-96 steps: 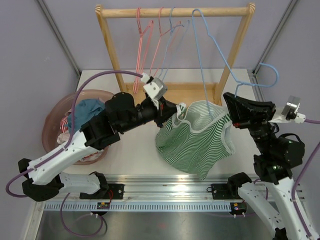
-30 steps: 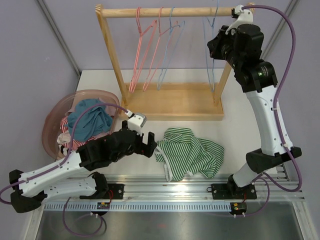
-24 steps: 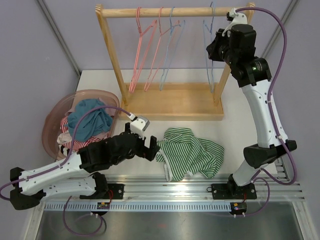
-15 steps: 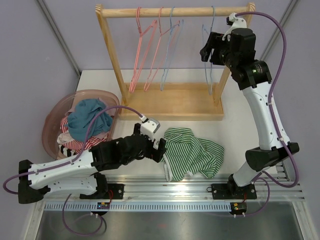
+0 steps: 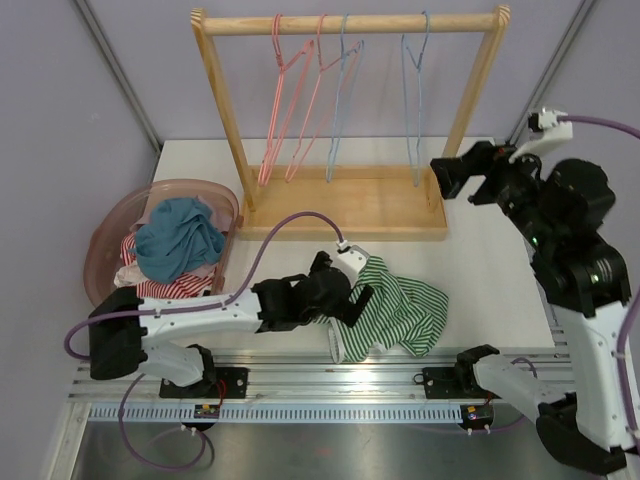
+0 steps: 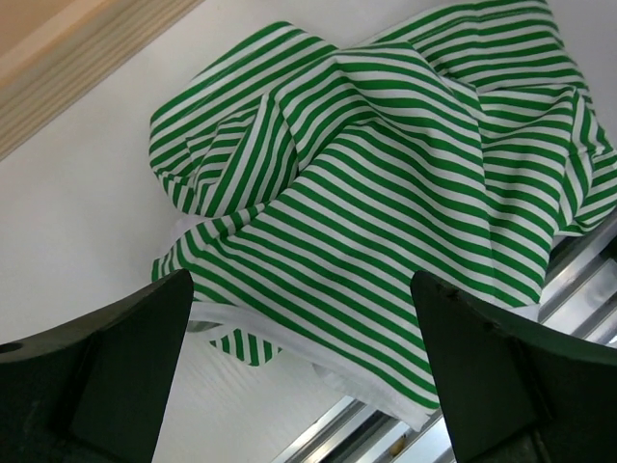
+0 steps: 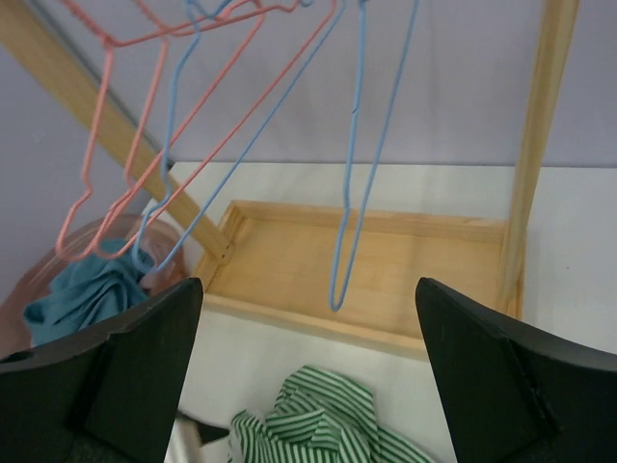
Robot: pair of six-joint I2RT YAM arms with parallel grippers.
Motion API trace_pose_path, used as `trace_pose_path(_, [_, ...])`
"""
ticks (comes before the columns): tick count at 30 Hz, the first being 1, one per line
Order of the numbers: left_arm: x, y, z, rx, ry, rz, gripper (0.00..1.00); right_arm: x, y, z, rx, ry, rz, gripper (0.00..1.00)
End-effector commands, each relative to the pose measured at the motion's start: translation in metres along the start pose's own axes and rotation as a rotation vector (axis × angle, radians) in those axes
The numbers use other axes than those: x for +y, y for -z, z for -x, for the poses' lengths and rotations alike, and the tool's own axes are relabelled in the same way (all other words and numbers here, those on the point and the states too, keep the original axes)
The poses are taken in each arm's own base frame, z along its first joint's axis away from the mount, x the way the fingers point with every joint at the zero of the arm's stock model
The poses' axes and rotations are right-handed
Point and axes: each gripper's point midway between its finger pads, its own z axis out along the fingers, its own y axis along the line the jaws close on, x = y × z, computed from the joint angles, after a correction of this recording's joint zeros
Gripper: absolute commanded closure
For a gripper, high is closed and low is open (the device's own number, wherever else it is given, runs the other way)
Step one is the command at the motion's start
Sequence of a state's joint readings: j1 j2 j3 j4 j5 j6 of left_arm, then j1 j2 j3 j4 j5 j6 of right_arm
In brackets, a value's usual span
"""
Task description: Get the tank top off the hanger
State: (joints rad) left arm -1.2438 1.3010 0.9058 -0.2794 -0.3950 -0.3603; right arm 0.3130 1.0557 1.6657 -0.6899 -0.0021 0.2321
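Observation:
The green-and-white striped tank top lies crumpled on the table near the front edge, off the hanger. It also shows in the wrist views as the tank top and tank top. The bare blue hanger hangs on the rack's rod, seen closer as the hanger. My left gripper hovers open at the tank top's left edge, the fabric showing between the wide fingers of the left gripper. My right gripper is open and empty, right of the rack; from the right gripper I look at the hanger.
The wooden rack with its base tray stands at the back and carries pink hangers and another blue one. A pink basket of clothes sits at the left. A metal rail runs along the front edge.
My right gripper opened, left the blue hanger on the rod and drew back down and to the right. My left gripper moved right, up to the tank top's edge.

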Motion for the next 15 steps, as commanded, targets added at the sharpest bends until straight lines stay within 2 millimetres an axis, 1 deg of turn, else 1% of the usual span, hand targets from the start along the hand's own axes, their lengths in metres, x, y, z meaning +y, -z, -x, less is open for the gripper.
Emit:
trace_pose_path(1, [-0.023, -0.02, 0.025, -0.064, 0.02, -0.039, 0.01, 0.033, 0.044, 0.001, -0.062, 0.012, 0.211, 0.0])
trace_pose_path(2, [-0.024, -0.025, 0.022, -0.056, 0.018, -0.036, 0.01, 0.037, 0.049, -0.008, -0.045, 0.01, 0.242, 0.0])
trace_pose_path(3, [-0.026, -0.03, 0.021, -0.054, 0.016, -0.038, 0.01, 0.042, 0.056, -0.012, -0.039, 0.011, 0.275, 0.01])
trace_pose_path(4, [-0.029, -0.042, 0.011, -0.025, 0.003, -0.032, 0.01, 0.051, 0.072, -0.013, -0.047, 0.019, 0.338, 0.01])
trace_pose_path(5, [-0.031, -0.046, 0.008, -0.014, -0.001, -0.036, 0.01, 0.053, 0.075, -0.019, -0.033, 0.019, 0.358, 0.0])
trace_pose_path(7, [-0.038, -0.056, 0.005, -0.005, 0.002, -0.052, 0.01, 0.058, 0.088, -0.024, -0.026, 0.024, 0.392, 0.01])
trace_pose_path(8, [-0.04, -0.064, -0.004, 0.017, -0.003, -0.054, 0.01, 0.058, 0.089, -0.026, -0.021, 0.023, 0.393, 0.01])
trace_pose_path(9, [-0.046, -0.069, -0.005, 0.015, 0.001, -0.077, 0.01, 0.058, 0.093, -0.027, -0.02, 0.026, 0.396, 0.01])
trace_pose_path(10, [-0.048, -0.072, -0.008, 0.023, 0.004, -0.083, 0.01, 0.057, 0.094, -0.028, -0.016, 0.024, 0.394, 0.0])
trace_pose_path(11, [-0.051, -0.081, -0.017, 0.05, 0.002, -0.081, 0.01, 0.057, 0.095, -0.03, -0.011, 0.026, 0.396, 0.01])
trace_pose_path(14, [-0.051, -0.093, -0.033, 0.097, 0.009, -0.056, 0.01, 0.06, 0.099, -0.034, 0.003, 0.024, 0.419, 0.01])
trace_pose_path(15, [-0.048, -0.1, -0.048, 0.13, 0.001, -0.039, 0.03, 0.062, 0.099, -0.035, 0.004, 0.02, 0.43, 0.0])
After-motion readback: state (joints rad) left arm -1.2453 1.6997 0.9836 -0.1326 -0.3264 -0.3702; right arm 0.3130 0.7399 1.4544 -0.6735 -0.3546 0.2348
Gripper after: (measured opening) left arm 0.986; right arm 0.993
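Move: The green-striped tank top lies spread on the table with its middle about 8 cm to the right of the left gripper, roughly level with it fore and aft and some 14 cm below. The hanger rack's wooden base is centred about 23 cm ahead and 2 cm to the right; the basin of clothes is some 38 cm to the left and 11 cm ahead. From the right gripper, the tank top is about 12 cm back, 6 cm to the left and far below. Bring the left gripper down about 10 cm and some 5 cm to the right, onto the middle of the striped tank top, fingers wide open and tipping about 10 degrees more steeply downward. Meanwhile draw the empty, open right gripper back about 11 cm from the blue hanger, quickly at first, drifting slightly left and swinging some 20 degrees counter-clockwise. ##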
